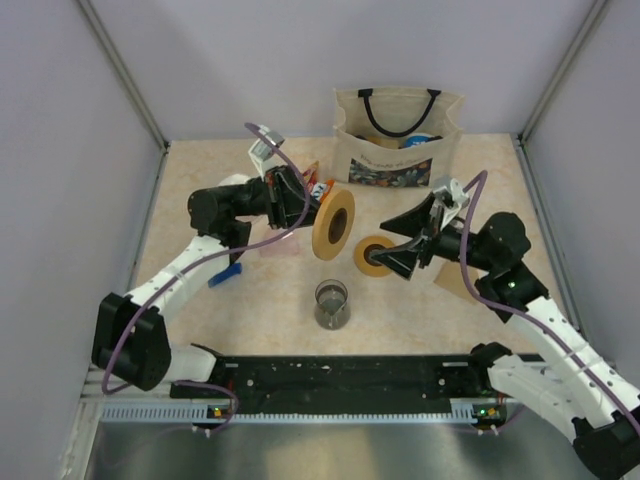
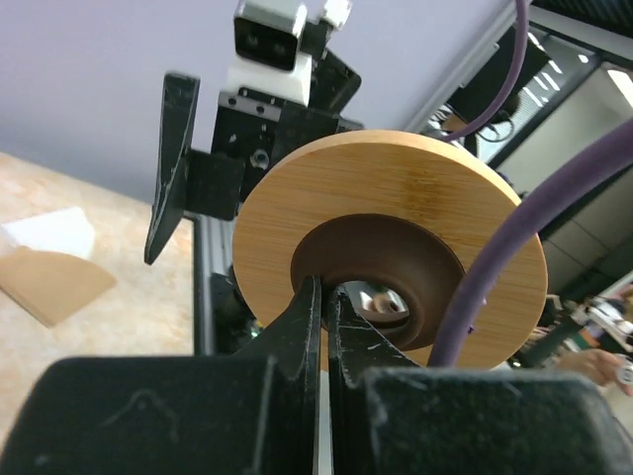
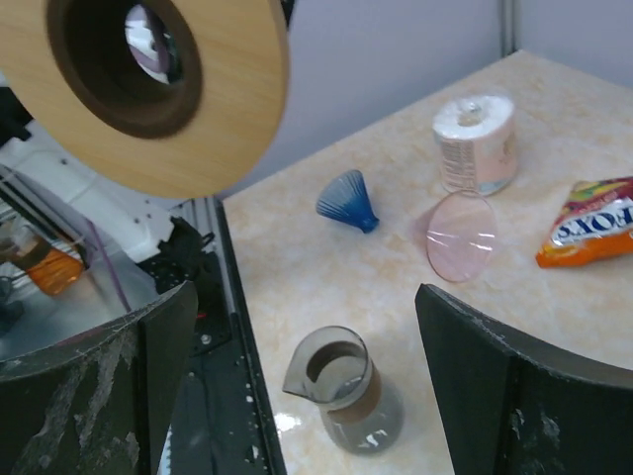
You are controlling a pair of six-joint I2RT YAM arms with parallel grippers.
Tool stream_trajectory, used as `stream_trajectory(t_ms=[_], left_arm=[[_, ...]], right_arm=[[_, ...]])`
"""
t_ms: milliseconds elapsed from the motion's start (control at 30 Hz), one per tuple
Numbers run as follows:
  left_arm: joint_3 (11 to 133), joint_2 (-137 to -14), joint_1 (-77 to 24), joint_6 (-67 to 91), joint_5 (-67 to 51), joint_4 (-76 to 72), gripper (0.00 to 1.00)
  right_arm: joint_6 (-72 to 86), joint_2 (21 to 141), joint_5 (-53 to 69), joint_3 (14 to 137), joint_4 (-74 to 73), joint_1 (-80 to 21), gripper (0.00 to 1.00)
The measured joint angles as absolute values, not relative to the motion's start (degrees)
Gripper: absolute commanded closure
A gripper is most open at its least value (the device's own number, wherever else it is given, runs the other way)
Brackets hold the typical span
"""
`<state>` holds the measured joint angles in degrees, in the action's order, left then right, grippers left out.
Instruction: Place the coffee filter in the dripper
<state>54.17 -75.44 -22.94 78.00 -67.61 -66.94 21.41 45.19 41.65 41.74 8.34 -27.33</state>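
The dripper (image 1: 332, 224), a wooden disc round a brown cone, hangs on edge above the table's middle. My left gripper (image 1: 303, 207) is shut on the cone's brown rim (image 2: 326, 297); the disc (image 2: 396, 213) fills the left wrist view. It also shows at the upper left of the right wrist view (image 3: 232, 109). The coffee filter (image 1: 452, 283), a flat tan paper, lies on the table under my right arm, and it appears again at the left of the left wrist view (image 2: 54, 285). My right gripper (image 1: 392, 245) stands open just right of the dripper, nothing between its fingers (image 3: 465, 366).
A glass carafe (image 1: 331, 303) stands below the dripper near the front rail. A small tan ring (image 1: 372, 256) sits by my right gripper's near finger. A pink disc (image 3: 461, 236), blue cone (image 3: 348, 200), paper roll (image 3: 477, 143) and snack bag (image 3: 591, 220) lie left. A tote bag (image 1: 398, 140) stands at the back.
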Motion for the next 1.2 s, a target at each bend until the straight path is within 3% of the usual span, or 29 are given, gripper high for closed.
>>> stream_trajectory(t_ms=[367, 567, 933, 1100, 1200], left_arm=[[55.9, -80.9, -25.2, 88.9, -72.5, -72.6, 1.0], [56.1, -80.9, -25.6, 89.7, -73.1, -73.4, 1.0], [56.2, -80.9, -26.0, 89.9, -73.9, -73.6, 1.0], [56.5, -80.9, -26.1, 90.1, -74.1, -73.6, 1.0], [56.5, -80.9, -26.1, 90.1, -74.1, -73.7, 1.0]], right_arm=[[30.3, 54.9, 49.9, 49.0, 19.8, -27.3, 0.12], [33.0, 60.8, 54.3, 52.7, 25.1, -27.3, 0.21], [40.9, 66.3, 61.8, 53.8, 36.7, -28.3, 0.27], [41.8, 67.6, 62.8, 55.0, 38.1, -29.8, 0.5], [42.6, 67.9, 62.8, 55.3, 38.5, -29.9, 0.71]])
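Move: The wooden ring, held up in the left hand, has its middle about 10 cm to the right hand's left, 10 cm above it and 2 cm nearer the base. Below, the glass beaker stands some 9 cm left, 4 cm back and 18 cm down from the right hand; the second ring lies about 12 cm ahead, 2 cm right and 23 cm down. From the left hand, the open right gripper is roughly 13 cm right, 1 cm ahead and 9 cm lower. The wooden ring stays pinched in the left fingers, which ease it about 2 cm back and slightly down and right, turning a little clockwise. To meet it the open right hand climbs about 7 cm while going some 5 cm left, swinging roughly 25 degrees counter-clockwise, then closes about halfway with its fingers straddling the ring's lower rim. ##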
